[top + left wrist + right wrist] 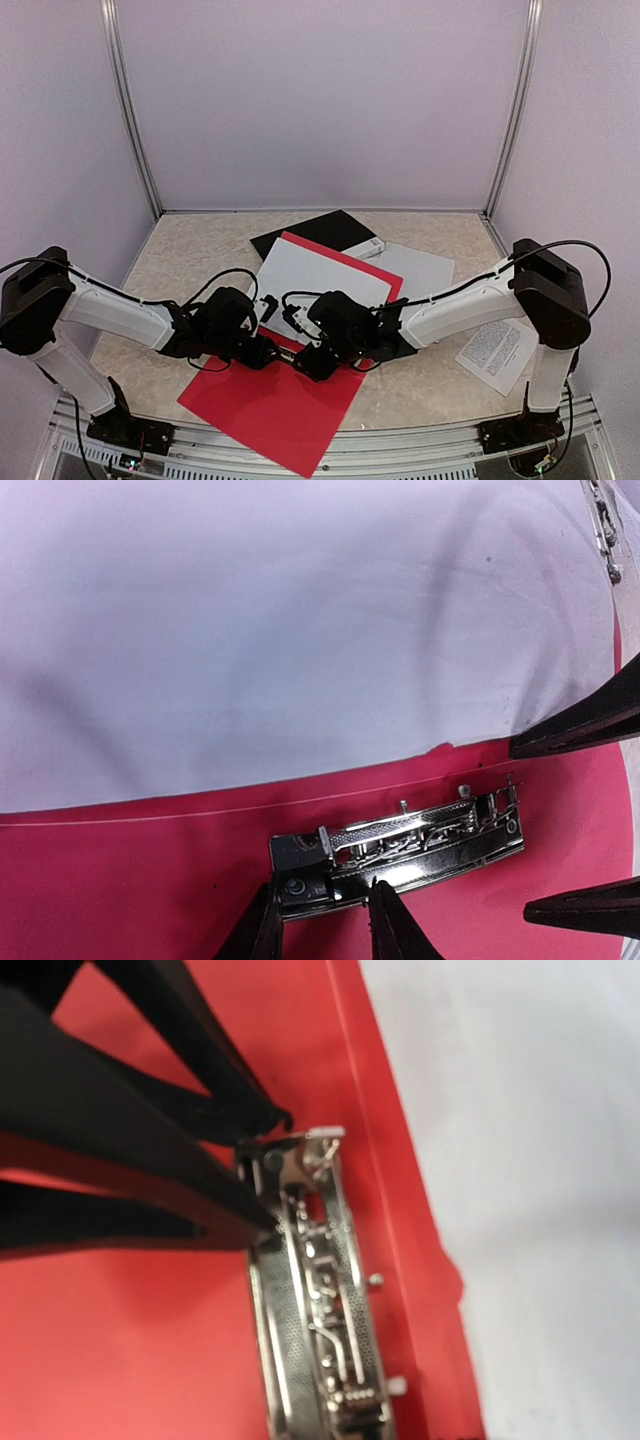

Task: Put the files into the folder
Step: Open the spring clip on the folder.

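Observation:
A red folder (270, 410) lies open on the table, with a blank white sheet of the files (315, 275) on its far half. A metal clip (400, 845) sits along its fold. My left gripper (322, 890) is shut on the clip's left end, one fingertip at the corner and one on its near edge. It also shows in the right wrist view, left gripper (278, 1172), at the far end of the clip (315, 1300). My right gripper (520, 830) stands open, its fingers wide on either side of the clip's right end without touching it. Its own fingers do not show in the right wrist view.
A black folder (310, 232) lies behind the red one. More white sheets (420, 268) lie at the back right. A sheet printed with text (497, 352) lies by the right arm's base. Both arms meet over the folder's middle.

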You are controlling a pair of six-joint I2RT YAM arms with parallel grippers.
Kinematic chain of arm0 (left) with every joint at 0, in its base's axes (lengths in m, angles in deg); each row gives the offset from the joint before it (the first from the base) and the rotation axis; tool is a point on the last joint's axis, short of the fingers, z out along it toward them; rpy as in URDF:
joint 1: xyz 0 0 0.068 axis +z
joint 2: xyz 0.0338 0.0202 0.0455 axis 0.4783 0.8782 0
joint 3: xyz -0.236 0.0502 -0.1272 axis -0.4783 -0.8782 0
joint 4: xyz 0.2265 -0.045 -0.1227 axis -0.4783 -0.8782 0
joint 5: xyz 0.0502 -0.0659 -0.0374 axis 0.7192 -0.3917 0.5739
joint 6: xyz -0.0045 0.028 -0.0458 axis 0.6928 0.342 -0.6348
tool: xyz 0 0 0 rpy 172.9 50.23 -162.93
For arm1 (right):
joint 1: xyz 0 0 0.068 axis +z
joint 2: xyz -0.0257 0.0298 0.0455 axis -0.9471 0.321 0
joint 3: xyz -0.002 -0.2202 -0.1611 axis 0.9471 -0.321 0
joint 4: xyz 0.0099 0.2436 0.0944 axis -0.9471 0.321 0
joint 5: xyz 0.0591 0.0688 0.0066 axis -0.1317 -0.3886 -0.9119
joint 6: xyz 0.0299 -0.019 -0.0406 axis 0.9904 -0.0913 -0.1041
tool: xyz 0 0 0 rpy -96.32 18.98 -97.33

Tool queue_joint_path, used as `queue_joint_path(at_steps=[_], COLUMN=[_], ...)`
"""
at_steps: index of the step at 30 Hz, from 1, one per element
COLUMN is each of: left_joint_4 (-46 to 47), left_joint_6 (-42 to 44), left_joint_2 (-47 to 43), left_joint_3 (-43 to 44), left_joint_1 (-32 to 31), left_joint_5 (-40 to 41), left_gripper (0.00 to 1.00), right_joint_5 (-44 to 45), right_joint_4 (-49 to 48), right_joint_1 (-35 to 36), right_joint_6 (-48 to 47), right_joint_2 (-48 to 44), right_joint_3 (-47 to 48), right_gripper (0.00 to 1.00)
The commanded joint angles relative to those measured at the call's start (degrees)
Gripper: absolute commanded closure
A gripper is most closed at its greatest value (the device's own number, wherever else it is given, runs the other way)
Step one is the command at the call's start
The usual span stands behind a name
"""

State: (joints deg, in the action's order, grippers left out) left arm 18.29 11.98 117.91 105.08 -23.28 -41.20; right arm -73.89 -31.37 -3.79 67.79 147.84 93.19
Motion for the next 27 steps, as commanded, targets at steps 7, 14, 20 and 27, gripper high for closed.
queue_joint_path(at_steps=[7,14,20,27], left_joint_4=[-3.6,-4.1,-4.1,-4.5], left_joint_6=[0.2,0.4,0.5,0.6], left_joint_2=[0.9,1.2,1.4,0.8], left_joint_3=[-0.4,0.1,0.1,0.5], left_joint_1=[-0.6,-0.6,-0.6,-0.6], left_joint_5=[0.2,0.2,0.1,0.0], left_gripper=[0.72,0.73,0.73,0.73], right_joint_5=[0.7,-1.0,-1.3,-0.4], right_joint_4=[2.1,0.6,-0.5,-0.9], right_joint_1=[0.2,0.2,0.2,0.3], right_joint_6=[-3.1,-3.4,-3.3,-3.2], right_joint_2=[1.7,3.4,4.6,6.0], right_joint_3=[0.3,0.5,0.8,-0.4], right_gripper=[0.50,0.57,0.60,0.71])
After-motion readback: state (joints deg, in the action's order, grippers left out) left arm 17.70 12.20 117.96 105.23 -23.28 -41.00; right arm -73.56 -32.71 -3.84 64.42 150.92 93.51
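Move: Just in front of the right hand, the spring clip's middle lies about 3 cm to its left, 2 cm ahead and 3 cm below, with the clip's right end almost under its open fingers. From that hand the white sheets are centred some 18 cm ahead and 3 cm right, and the red flap about 12 cm back and 5 cm left. The left hand sits low at the clip's left end, the clip's middle 3 cm to its right, 1 cm back and 1 cm below. Sinking about 2 cm almost straight down onto the spring clip's right end, the right hand draws its parted fingers together to a bit over half their gap, one on the paper side and one on the near side of that end, until the near finger meets the clip's edge. The left hand stays put, its fingers still at the near corner of the clip's left end. ##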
